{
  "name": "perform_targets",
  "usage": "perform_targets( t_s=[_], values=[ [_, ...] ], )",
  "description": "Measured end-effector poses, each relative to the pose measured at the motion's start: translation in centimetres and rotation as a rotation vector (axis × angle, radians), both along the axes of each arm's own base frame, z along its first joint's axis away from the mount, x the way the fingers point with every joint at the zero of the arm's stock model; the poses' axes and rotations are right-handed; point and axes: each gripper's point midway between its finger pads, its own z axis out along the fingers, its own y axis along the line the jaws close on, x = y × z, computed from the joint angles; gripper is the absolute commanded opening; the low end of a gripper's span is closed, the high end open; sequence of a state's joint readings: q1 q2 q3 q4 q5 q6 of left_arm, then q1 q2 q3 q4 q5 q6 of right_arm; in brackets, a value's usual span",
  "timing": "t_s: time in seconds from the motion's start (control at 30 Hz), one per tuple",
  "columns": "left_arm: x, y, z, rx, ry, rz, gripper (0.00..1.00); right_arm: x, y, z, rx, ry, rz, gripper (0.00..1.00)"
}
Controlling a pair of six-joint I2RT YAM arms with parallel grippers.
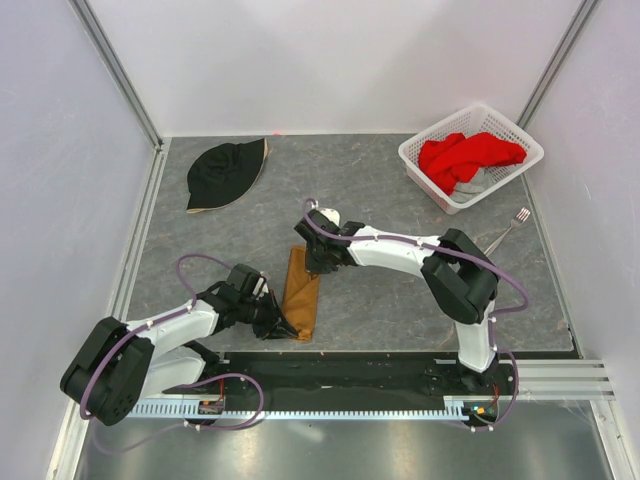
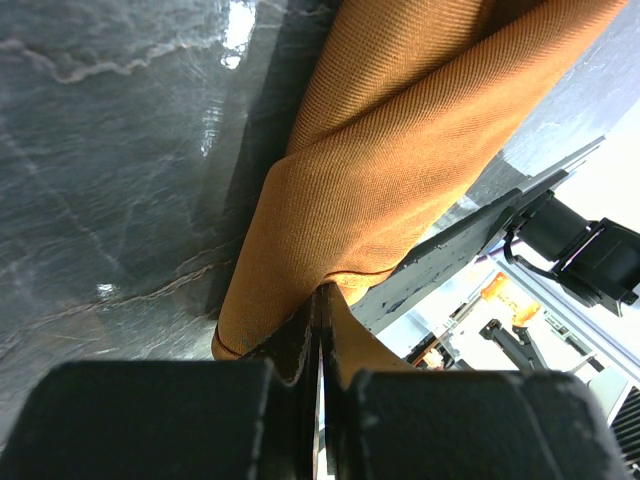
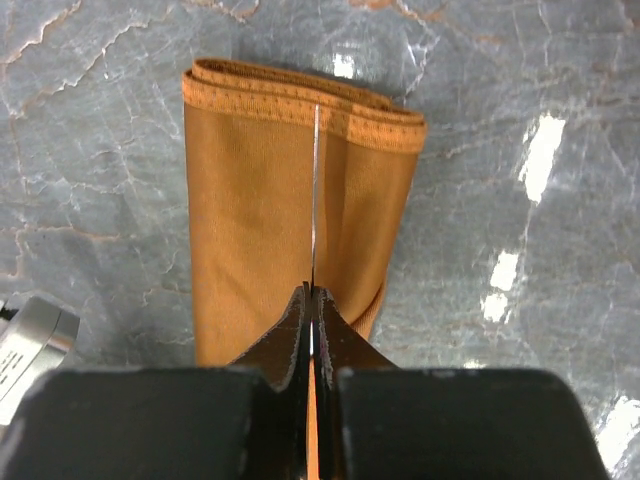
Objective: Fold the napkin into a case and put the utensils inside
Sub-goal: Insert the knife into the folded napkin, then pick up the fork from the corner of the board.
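Note:
The napkin lies folded into a narrow orange-brown case in the middle of the table. My left gripper is shut on the near end of the case. My right gripper hangs over the far end, shut on the thin grey knife. I see the knife edge-on as a fine line running along the cloth toward its hemmed end. The silver fork lies on the table at the far right, apart from both grippers.
A black hat lies at the back left. A white basket holding a red cloth stands at the back right, just beyond the fork. The arms' black base rail runs along the near edge.

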State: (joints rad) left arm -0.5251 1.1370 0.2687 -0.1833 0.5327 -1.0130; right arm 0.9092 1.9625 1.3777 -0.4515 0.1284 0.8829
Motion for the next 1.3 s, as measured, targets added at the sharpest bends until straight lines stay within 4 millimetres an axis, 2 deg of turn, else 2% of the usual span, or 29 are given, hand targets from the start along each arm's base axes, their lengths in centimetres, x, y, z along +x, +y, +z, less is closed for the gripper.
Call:
perform_targets(
  t_s=[0.17,0.4,0.47,0.5,0.6,0.77,0.8,0.83,0.87,0.9,0.97,1.07,1.1,1.13,1.2,1.3],
  values=[
    [0.0,0.0,0.0,-0.001,-0.001,0.0,0.02,-0.8,-0.2,0.2,0.023,0.001,-0.018,0.01],
    [0.0,0.0,0.0,-0.001,-0.003,0.001,0.02,-2.4,-0.3,-1.5,0.065,0.047,-0.046,0.02],
    [0.0,0.0,0.0,-0.002,-0.003,0.001,0.02,-2.5,0.0,-1.4,0.082,0.049,-0.043,0.04],
    [0.0,0.0,0.0,-0.002,-0.004,0.001,0.02,-2.5,0.2,-1.3,0.089,0.048,-0.039,0.14],
    [0.0,0.0,0.0,-0.001,-0.004,0.001,0.02,-2.6,0.5,-1.2,0.099,0.047,-0.032,0.34],
    [0.1,0.0,0.1,-0.003,-0.009,0.002,0.02,-2.6,-0.1,-0.6,0.074,0.031,-0.015,0.48],
    [0.1,0.0,0.1,-0.002,-0.013,0.003,0.04,-2.6,-0.2,-0.3,0.067,0.026,-0.012,0.54],
    [0.1,0.1,0.2,-0.003,-0.02,0.005,0.07,-2.4,-0.4,0.3,0.057,0.015,-0.01,0.59],
    [0.2,0.1,0.3,-0.003,-0.032,0.008,0.19,-2.2,-0.6,1.1,0.05,-0.001,-0.008,0.63],
    [0.3,0.2,0.4,-0.004,-0.046,0.011,0.25,-2.0,-0.9,1.8,0.045,-0.015,-0.012,0.71],
    [0.4,0.4,1.1,-0.015,-0.093,0.02,0.38,-1.4,-1.6,3.7,0.04,-0.056,-0.018,0.78],
    [0.9,0.5,3.0,-0.049,-0.186,0.035,0.43,-0.4,-3.9,6.7,0.038,-0.103,-0.05,0.93],
    [1.0,0.5,3.6,-0.06,-0.211,0.038,0.44,0.4,-5.3,7.8,0.036,-0.125,-0.078,0.98],
    [1.1,0.5,4.2,-0.067,-0.232,0.04,0.45,1.2,-7.1,8.9,0.034,-0.151,-0.116,0.98],
    [1.2,0.5,5.3,-0.079,-0.26,0.042,0.47,2.9,-12.5,10.7,0.01,-0.204,-0.23,0.98],
    [1.5,0.3,6.9,-0.094,-0.293,0.034,0.49,4.2,-23.0,12.0,-0.056,-0.265,-0.459,0.98]
  ],
)
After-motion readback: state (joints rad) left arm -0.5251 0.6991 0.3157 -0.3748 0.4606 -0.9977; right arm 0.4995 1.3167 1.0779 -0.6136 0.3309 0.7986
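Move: The folded napkin's middle lies below the right hand, about 3 cm down, 6 cm back and 2 cm left; the right hand already holds the knife, whose free end reaches to the napkin's far edge. The black hat lies some 27 cm ahead and 21 cm left of the right hand, and the white basket about 30 cm ahead and 38 cm right. From the left hand, pinching the napkin's near end, its middle is about 10 cm ahead and 2 cm right. The knife, held in the right fingers, is pushed about 2.5 cm back towards the robot and slightly down, deeper into the napkin, while the left hand keeps its pinch on the near end. The right hand then opens, lifts off and sweeps right, some 25 degrees clockwise, towards the basket. Last, the left fingers open, let go of the napkin and rise about 7 cm. ##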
